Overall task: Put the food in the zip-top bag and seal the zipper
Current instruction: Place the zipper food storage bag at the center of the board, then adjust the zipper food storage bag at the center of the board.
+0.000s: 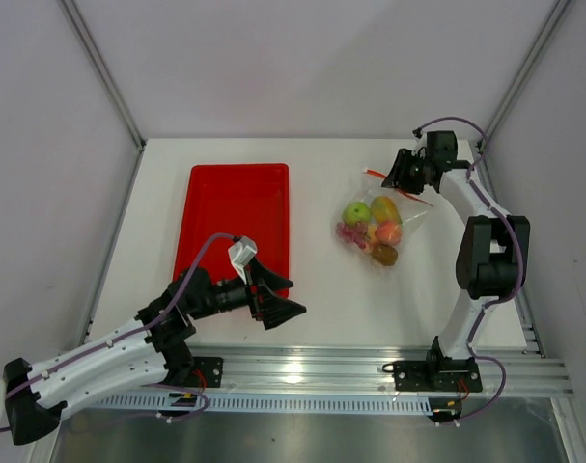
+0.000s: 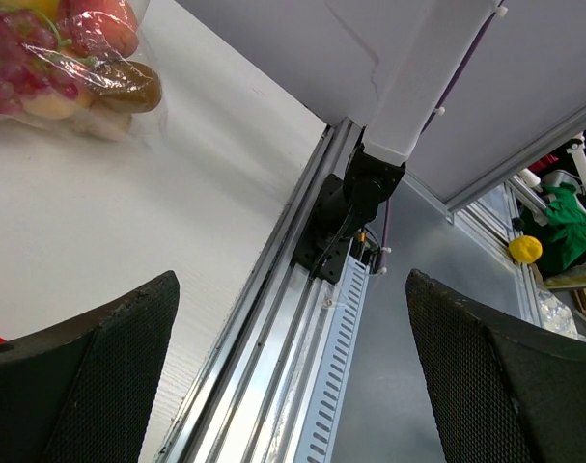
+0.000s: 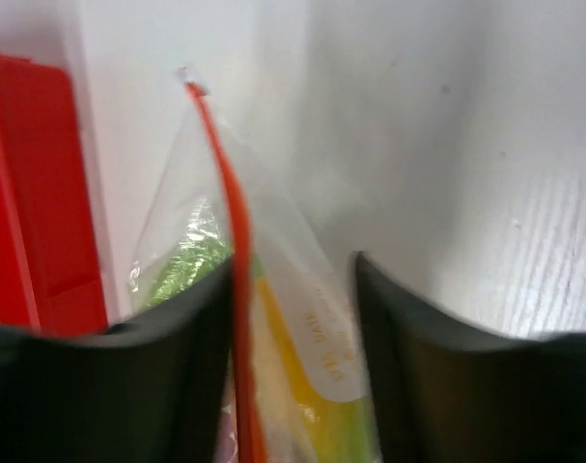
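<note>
The clear zip-top bag (image 1: pixel 375 230) lies on the white table right of centre and holds the food: green apple (image 1: pixel 356 212), mango (image 1: pixel 385 208), peach (image 1: pixel 389 232), kiwi (image 1: pixel 384 255) and grapes (image 1: pixel 350 233). My right gripper (image 1: pixel 408 172) is at the bag's far end. In the right wrist view its jaws (image 3: pixel 293 265) stand apart around the bag's top (image 3: pixel 273 217). The orange-red zipper (image 3: pixel 230 203) runs against the left finger, with a gap to the right finger. My left gripper (image 1: pixel 273 299) is wide open with nothing between its fingers (image 2: pixel 291 280), near the table's front.
The red tray (image 1: pixel 237 217) lies left of the bag, and its edge shows in the right wrist view (image 3: pixel 41 193). An aluminium rail (image 1: pixel 370 367) runs along the near edge, carrying the right arm's base (image 2: pixel 346 217). White walls enclose the table.
</note>
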`<act>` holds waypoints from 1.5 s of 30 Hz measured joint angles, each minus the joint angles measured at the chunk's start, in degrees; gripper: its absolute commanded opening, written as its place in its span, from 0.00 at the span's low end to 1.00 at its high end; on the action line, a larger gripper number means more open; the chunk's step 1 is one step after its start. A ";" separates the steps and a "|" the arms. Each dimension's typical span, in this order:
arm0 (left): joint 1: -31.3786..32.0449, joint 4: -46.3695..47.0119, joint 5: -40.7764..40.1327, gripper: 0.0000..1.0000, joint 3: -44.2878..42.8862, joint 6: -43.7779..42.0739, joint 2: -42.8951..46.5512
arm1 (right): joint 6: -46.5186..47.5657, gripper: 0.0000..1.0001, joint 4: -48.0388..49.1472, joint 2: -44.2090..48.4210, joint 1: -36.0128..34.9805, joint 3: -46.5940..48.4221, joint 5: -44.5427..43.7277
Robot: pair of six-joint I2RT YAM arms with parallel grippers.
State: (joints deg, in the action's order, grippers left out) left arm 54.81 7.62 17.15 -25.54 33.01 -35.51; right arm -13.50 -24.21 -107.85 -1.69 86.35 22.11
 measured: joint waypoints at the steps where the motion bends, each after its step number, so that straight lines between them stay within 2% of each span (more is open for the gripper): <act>1: 0.00 0.00 0.00 0.99 0.00 0.02 -0.02 | 0.09 0.63 -0.15 -0.20 0.00 0.00 -1.01; 2: 0.00 0.00 0.00 1.00 0.00 0.04 -0.02 | 0.00 0.84 -0.39 -0.26 0.00 -0.04 -2.47; 3: 0.00 -0.02 0.00 1.00 0.00 0.07 -0.02 | -0.59 0.87 -0.72 -0.26 -0.02 -0.11 -3.69; 4: 0.00 -0.02 0.00 1.00 0.00 0.09 -0.02 | -0.46 0.99 -0.90 -0.20 -0.13 -0.11 -5.07; 11: 0.00 -0.61 -0.48 1.00 0.00 1.20 -0.02 | 0.74 1.00 -5.11 4.28 -3.21 0.15 -16.17; 19: 0.00 -2.29 -2.14 1.00 0.22 2.95 1.29 | 1.01 0.99 -10.40 18.40 -11.89 1.09 -29.16; 27: 0.00 -5.33 -3.78 0.99 0.59 4.35 3.58 | -2.73 0.99 -13.46 31.19 -18.93 -7.37 -35.41; 33: 0.00 -5.64 -4.59 1.00 1.81 5.60 4.33 | -4.50 0.99 -16.09 38.29 -24.30 -16.65 -35.95; 40: 0.00 -5.55 -4.79 1.00 3.15 6.71 3.91 | -4.11 0.99 -16.11 48.02 -27.58 -19.98 -31.58; 45: 0.00 -4.81 -4.70 1.00 3.30 7.13 2.49 | -2.34 0.99 -14.43 47.80 -28.17 -20.98 -26.84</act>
State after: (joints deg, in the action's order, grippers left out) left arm 54.81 2.81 12.45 -22.24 40.14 -33.01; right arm -15.84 -38.63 -60.05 -29.87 65.36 -4.73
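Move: My right hand is just opening at the bag's orange zipper. The middle of the food-filled zipper food storage bag lies about 7 cm back from this hand, 4 cm to its left and 8 cm below. The red tray's middle is some 41 cm to the left and 4 cm back, about 12 cm below. From my left hand the bag is roughly 29 cm ahead, 18 cm to the right and 18 cm below. My right fingers, already part-way open, spread wide and come free of the zipper as the hand slips about 2 cm right. Then I draw it back about 20 cm towards my base, up about 12 cm and a little left, away from the bag, fingertips tipping up some 15 degrees. My empty left hand sinks about 3 cm, still wide open. ##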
